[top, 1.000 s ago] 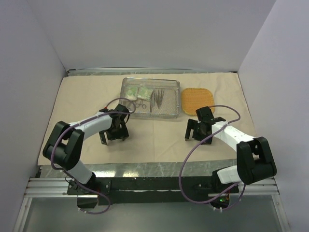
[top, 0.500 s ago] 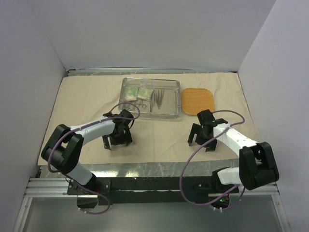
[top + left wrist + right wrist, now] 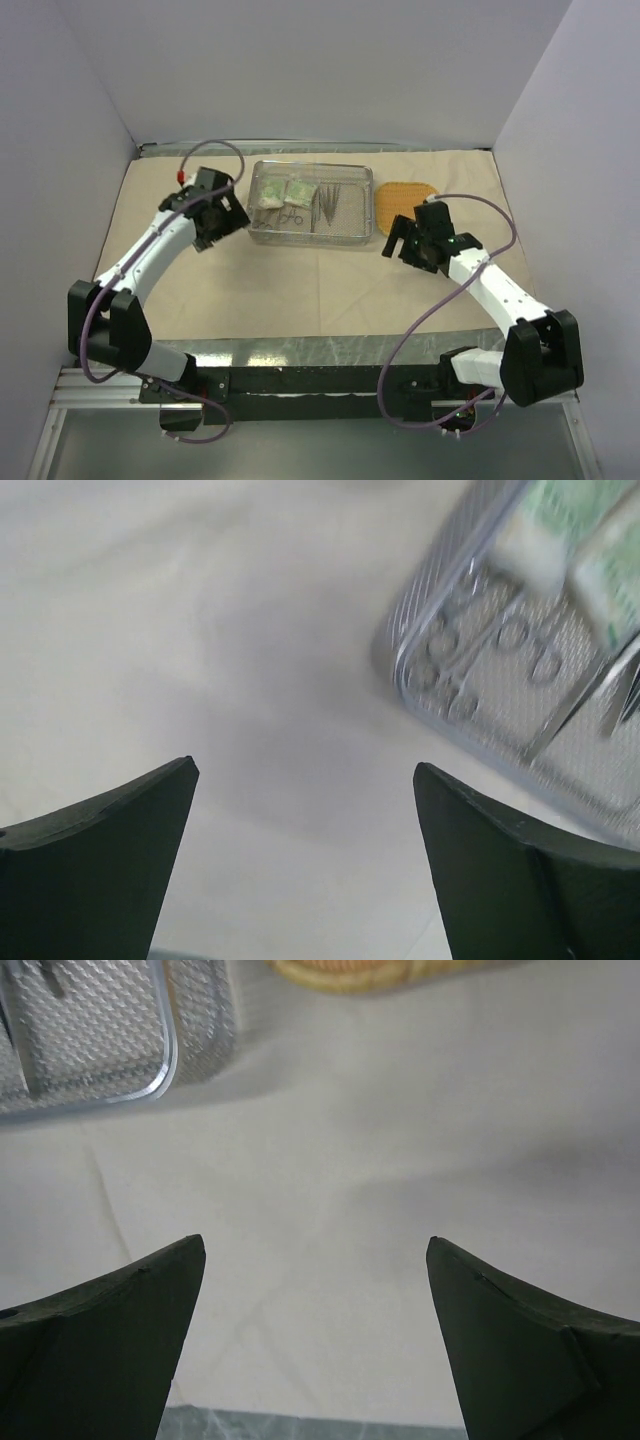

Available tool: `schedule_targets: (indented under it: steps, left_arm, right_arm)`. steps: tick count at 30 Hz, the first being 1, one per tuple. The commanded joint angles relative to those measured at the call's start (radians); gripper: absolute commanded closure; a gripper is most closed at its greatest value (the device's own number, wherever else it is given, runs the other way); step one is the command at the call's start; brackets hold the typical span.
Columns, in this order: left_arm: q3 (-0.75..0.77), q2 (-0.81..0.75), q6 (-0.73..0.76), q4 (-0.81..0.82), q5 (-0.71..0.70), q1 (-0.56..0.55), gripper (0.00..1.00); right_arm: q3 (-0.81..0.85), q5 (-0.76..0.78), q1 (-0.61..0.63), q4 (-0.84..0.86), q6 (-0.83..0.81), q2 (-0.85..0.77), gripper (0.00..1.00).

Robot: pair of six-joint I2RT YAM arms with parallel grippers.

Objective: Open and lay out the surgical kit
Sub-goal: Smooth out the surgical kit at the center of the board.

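The beige wrapping cloth [image 3: 330,290] lies spread flat over the table. On it at the back stands the steel mesh tray [image 3: 312,240], holding two green-white packets [image 3: 285,192], ring-handled forceps [image 3: 291,213] and thin tweezers [image 3: 328,205]. My left gripper [image 3: 232,214] hovers open just left of the tray, nothing between its fingers. In the left wrist view the tray's corner [image 3: 420,670], the forceps rings [image 3: 500,645] and the packets [image 3: 580,540] sit up right of the gripper [image 3: 305,770]. My right gripper [image 3: 398,240] is open and empty off the tray's front right corner [image 3: 165,1060].
An orange woven pad [image 3: 405,205] lies right of the tray, partly behind my right wrist, and its edge [image 3: 350,972] shows at the top of the right wrist view. Grey walls close in the left, right and back. The table's metal front edge [image 3: 320,350] borders the cloth.
Both arms have swung back from the front of the cloth towards the tray: the left to the tray's left end, the right to its front right corner. Both grippers stayed open.
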Motion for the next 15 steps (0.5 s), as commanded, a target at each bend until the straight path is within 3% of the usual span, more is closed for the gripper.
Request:
schedule_targets:
  steps: [1, 8, 15]
  left_arm:
    - [0.168, 0.139, 0.150, 0.112, 0.042, 0.059, 0.04]
    - [0.360, 0.349, 0.291, 0.133, 0.113, 0.059, 0.14]
    - [0.292, 0.400, 0.343, 0.163, 0.165, 0.055, 0.28]
  right_arm:
    - [0.043, -0.026, 0.004, 0.107, -0.026, 0.066, 0.00]
    - [0.056, -0.033, 0.003, 0.116, -0.058, 0.131, 0.00]
    - [0.116, -0.041, 0.003, 0.147, -0.064, 0.155, 0.00]
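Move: The steel tray's middle lies about 15 cm ahead of the left hand and 20 cm to its right, some 11 cm lower; its near left corner is only about 3 cm ahead and 5 cm right. Inside it, the left gauze pack is roughly 17 cm ahead and 10 cm right of that hand, the scissors about 10 cm ahead and 14 cm right. From the right hand, the tray's middle is about 19 cm ahead, 23 cm left; the wicker basket 20 cm ahead, 3 cm right. The tray's left side is what the left hand comes up along, swinging about 10 cm forward above the cloth past the near corner, then sinking some 4 cm while turning a little clockwise and beginning to close its wide-open fingers. The right hand, fingers wide open, dips over the cloth and eases slightly forward towards the basket. ##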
